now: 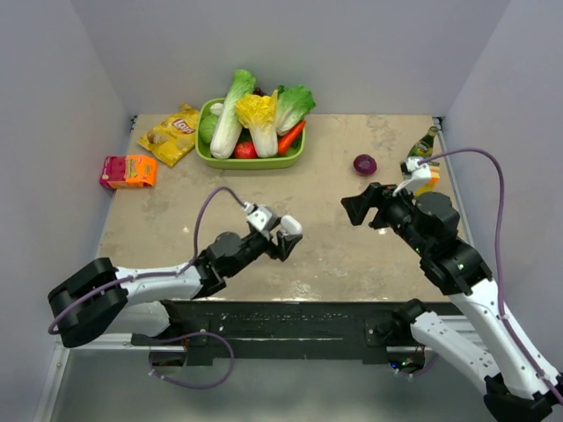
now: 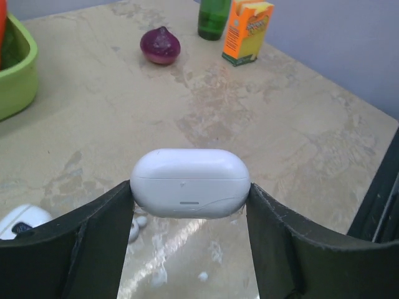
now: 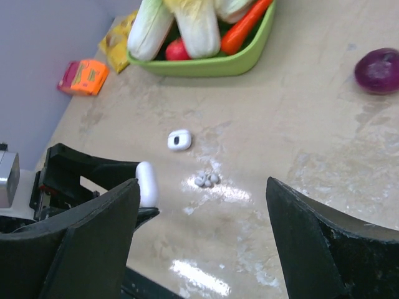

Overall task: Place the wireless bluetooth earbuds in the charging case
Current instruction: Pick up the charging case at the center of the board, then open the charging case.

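The charging case (image 2: 190, 182), a white pebble with its lid closed, is pinched at both ends by my left gripper (image 2: 190, 189), held above the table. It also shows in the top view, case (image 1: 291, 225), and in the right wrist view, case (image 3: 147, 183). The earbuds (image 3: 207, 180) lie as a tiny whitish cluster on the table just beyond it; one earbud (image 2: 134, 229) peeks out beside my left finger. A second white rounded piece with a dark spot (image 3: 179, 139) rests farther back. My right gripper (image 3: 202, 205) hangs open and empty over the table's right half.
A green basin (image 1: 255, 163) of vegetables stands at the back. A red onion (image 1: 364, 164), green bottle (image 1: 423, 144) and orange carton (image 1: 427, 178) are at the back right. A chips bag (image 1: 171, 134) and an orange-pink box (image 1: 128, 170) lie at the back left.
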`<state>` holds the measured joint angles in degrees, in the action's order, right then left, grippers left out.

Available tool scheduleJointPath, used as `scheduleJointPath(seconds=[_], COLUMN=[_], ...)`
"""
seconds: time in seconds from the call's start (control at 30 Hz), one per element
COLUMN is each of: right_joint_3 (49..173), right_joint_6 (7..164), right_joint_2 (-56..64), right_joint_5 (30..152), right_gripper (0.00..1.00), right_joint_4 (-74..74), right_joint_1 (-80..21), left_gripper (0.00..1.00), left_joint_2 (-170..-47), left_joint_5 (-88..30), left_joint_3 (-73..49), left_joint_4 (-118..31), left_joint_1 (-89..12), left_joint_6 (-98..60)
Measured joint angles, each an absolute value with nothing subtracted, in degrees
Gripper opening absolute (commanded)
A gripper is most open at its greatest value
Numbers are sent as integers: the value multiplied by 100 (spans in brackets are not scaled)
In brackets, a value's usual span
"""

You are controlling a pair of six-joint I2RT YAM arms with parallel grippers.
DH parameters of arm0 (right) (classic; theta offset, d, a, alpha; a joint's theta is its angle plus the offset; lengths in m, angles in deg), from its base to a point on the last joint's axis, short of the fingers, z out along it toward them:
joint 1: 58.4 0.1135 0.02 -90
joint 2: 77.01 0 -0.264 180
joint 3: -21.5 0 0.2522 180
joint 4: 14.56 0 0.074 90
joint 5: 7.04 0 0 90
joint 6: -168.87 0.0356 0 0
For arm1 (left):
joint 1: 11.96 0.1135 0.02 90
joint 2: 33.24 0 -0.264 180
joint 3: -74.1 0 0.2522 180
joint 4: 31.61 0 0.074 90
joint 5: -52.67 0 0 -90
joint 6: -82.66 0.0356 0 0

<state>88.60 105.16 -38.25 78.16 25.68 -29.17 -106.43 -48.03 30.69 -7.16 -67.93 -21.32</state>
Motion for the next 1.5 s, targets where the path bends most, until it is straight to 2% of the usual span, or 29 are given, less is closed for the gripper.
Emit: scheduleJointPath(seconds=[0.1,0.27,0.53,0.7,1.0,1.5], right_joint_3=[8930,8944,9394,9459,9459,9459], right_joint_6=[10306,10124,9958,9960,9976,10030], right_joint_2=[-3449,-2970,-2159,-1768,-1215,-1132], right_joint_5=[8428,9071,8808,8540,8356,8492], right_gripper=[86,88,88,88,88,88], right_joint_4=[2553,2583,2756,2747,2693,2402], right_joint_1=[-2917,-2799,-1291,-823,-703,-670], left_gripper=[0,0,0,0,0,0], left_joint_2=[-10402,-10398,-10372,-10210,-9832,-9679], left_joint_5=[-4379,-3902,-3520,-3465,-3513,-3677], left_joint_3=[4415,5394,5445,5443,5434,5408], left_joint_4=[932,1848,2495,2534,2650,2648], left_joint_1=[-6806,-6830,-6839,-6922,-7239,-7396], left_joint_6=[-1854,-1496,-956,-702,-318,-14])
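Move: The charging case is already off the table in the left fingers, some 16 cm above the board. From the right hand it lies about 16 cm to the left and 13 cm below, roughly level with it front to back. On the board, the loose earbuds lie 4 cm ahead, 3 cm left and 16 cm below the left hand, which is 4 cm ahead, 19 cm left and 29 cm below the right. The finished case is 12 cm ahead, 11 cm left and 15 cm below the left hand. Swing the open right gripper about 15 cm left and 8 cm down to the held charging case, turning it some 30 degrees counter-clockwise and tipping it down, until one finger overlaps the case's edge. Keep the left grip and draw the case back 8 cm, dipping first then rising, fingers tilting up. ##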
